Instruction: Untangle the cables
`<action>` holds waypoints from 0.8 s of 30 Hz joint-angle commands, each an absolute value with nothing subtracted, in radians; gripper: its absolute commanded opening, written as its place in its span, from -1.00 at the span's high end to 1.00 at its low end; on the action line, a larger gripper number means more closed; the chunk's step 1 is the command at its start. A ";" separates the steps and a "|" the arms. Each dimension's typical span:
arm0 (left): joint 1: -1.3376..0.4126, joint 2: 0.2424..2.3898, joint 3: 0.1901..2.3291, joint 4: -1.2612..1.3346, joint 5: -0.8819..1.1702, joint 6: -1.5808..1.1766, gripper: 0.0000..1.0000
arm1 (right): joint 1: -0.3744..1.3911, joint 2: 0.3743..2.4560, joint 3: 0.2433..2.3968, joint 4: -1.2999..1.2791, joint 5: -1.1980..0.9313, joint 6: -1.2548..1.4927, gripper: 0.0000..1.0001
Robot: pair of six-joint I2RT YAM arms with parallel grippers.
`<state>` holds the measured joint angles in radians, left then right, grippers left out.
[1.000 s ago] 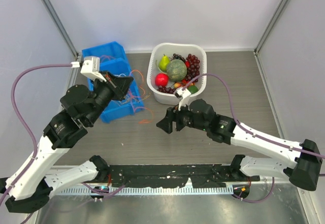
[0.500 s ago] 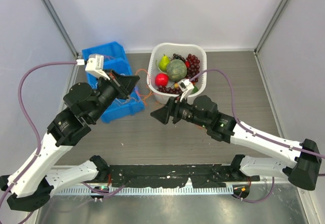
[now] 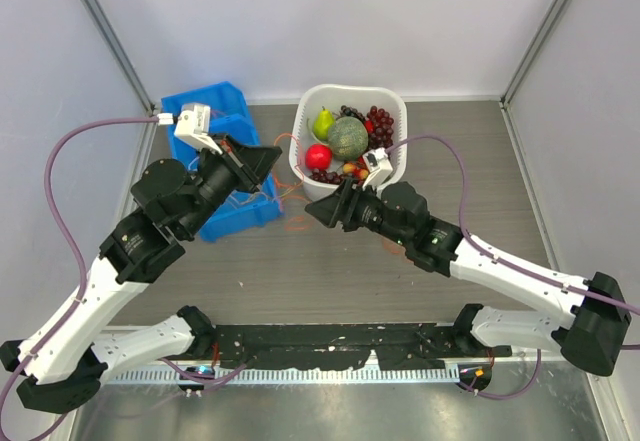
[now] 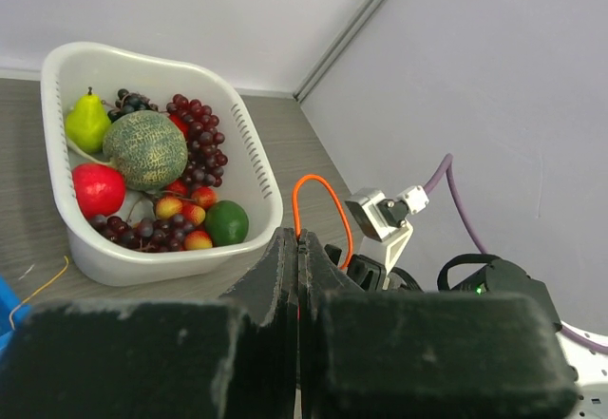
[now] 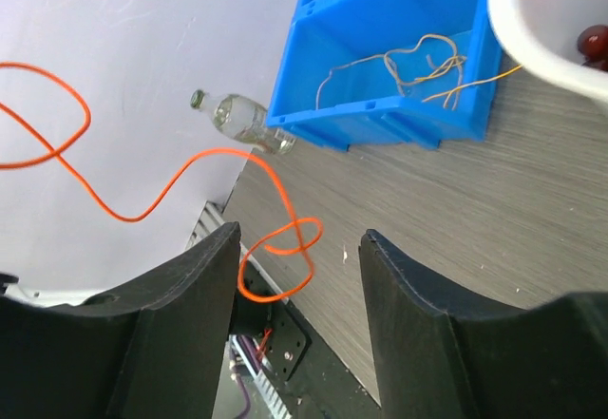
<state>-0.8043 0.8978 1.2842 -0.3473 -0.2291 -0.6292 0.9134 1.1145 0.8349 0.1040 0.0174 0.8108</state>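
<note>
My left gripper (image 3: pixel 272 154) is shut on a thin orange-red cable (image 3: pixel 283 142) and holds it above the table, between the blue bin (image 3: pixel 215 101) and the white fruit basket (image 3: pixel 350 94). In the left wrist view the cable (image 4: pixel 313 177) arches up out of the closed gripper (image 4: pixel 297 238). My right gripper (image 3: pixel 312 214) is open just below and right of it. In the right wrist view the orange-red cable (image 5: pixel 228 151) hangs in loops in front of the open gripper (image 5: pixel 299 238), not touched. Yellow-orange and white cords (image 5: pixel 418 67) lie tangled in the blue bin (image 5: pixel 380 20).
The white basket (image 4: pixel 249 129) holds a pear, a melon, grapes and other fruit. A yellow-orange cord end (image 4: pixel 38 286) lies on the table beside it. A small clear bottle (image 5: pixel 242 120) shows beside the bin. White walls enclose the table.
My left gripper has moved right toward the basket, pulling the orange-red cable along. My right gripper has moved up and back toward the hanging cable.
</note>
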 commanded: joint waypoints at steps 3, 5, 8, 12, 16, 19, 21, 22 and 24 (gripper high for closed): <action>-0.807 0.897 1.282 -0.288 -0.219 -0.635 1.00 | 0.913 1.112 0.811 0.229 -0.058 0.815 -0.20; -0.807 0.899 1.284 -0.284 -0.215 -0.638 1.00 | 0.913 1.126 0.813 0.225 -0.057 0.815 -0.20; -0.807 0.905 1.290 -0.276 -0.203 -0.646 1.00 | 0.913 1.140 0.805 0.244 -0.045 0.827 -0.15; -0.808 0.910 1.295 -0.267 -0.193 -0.652 1.00 | 0.913 1.161 0.808 0.268 -0.046 0.833 0.14; -0.807 0.908 1.301 -0.265 -0.199 -0.647 1.00 | 0.913 1.186 0.818 0.268 -0.048 0.828 0.78; -0.807 0.907 1.313 -0.268 -0.228 -0.614 1.00 | 0.913 1.186 0.810 0.242 -0.035 0.807 0.99; -0.807 0.900 1.341 -0.287 -0.306 -0.557 1.00 | 0.913 1.166 0.779 0.226 -0.026 0.786 0.99; -0.808 0.899 1.354 -0.290 -0.342 -0.528 1.00 | 0.914 1.142 0.740 0.225 -0.015 0.782 0.99; -0.808 0.897 1.379 -0.290 -0.415 -0.477 1.00 | 0.913 1.105 0.682 0.222 -0.015 0.767 0.99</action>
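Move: My right hand, fingers a little over half open, has the hanging orange cable's small loop just off its tips, roughly 3 cm to the left, 1 cm ahead and 1 cm lower. The white basket stands about 21 cm ahead, 6 cm to the right and 20 cm below; the blue box's near compartment is about 10 cm ahead, 20 cm left and 23 cm down. From my left hand, that loop hangs about 18 cm below, 3 cm to the right and 1 cm ahead. I ease my right hand some 2 cm left into the hanging orange loop and shut its fingers, pinching the cable between the tips, while starting to sink; then I carry on down, nearly 3 cm in all. My left hand keeps its closed pinch on the upper end and holds almost still, edging about 1 cm forward and left at the last. ##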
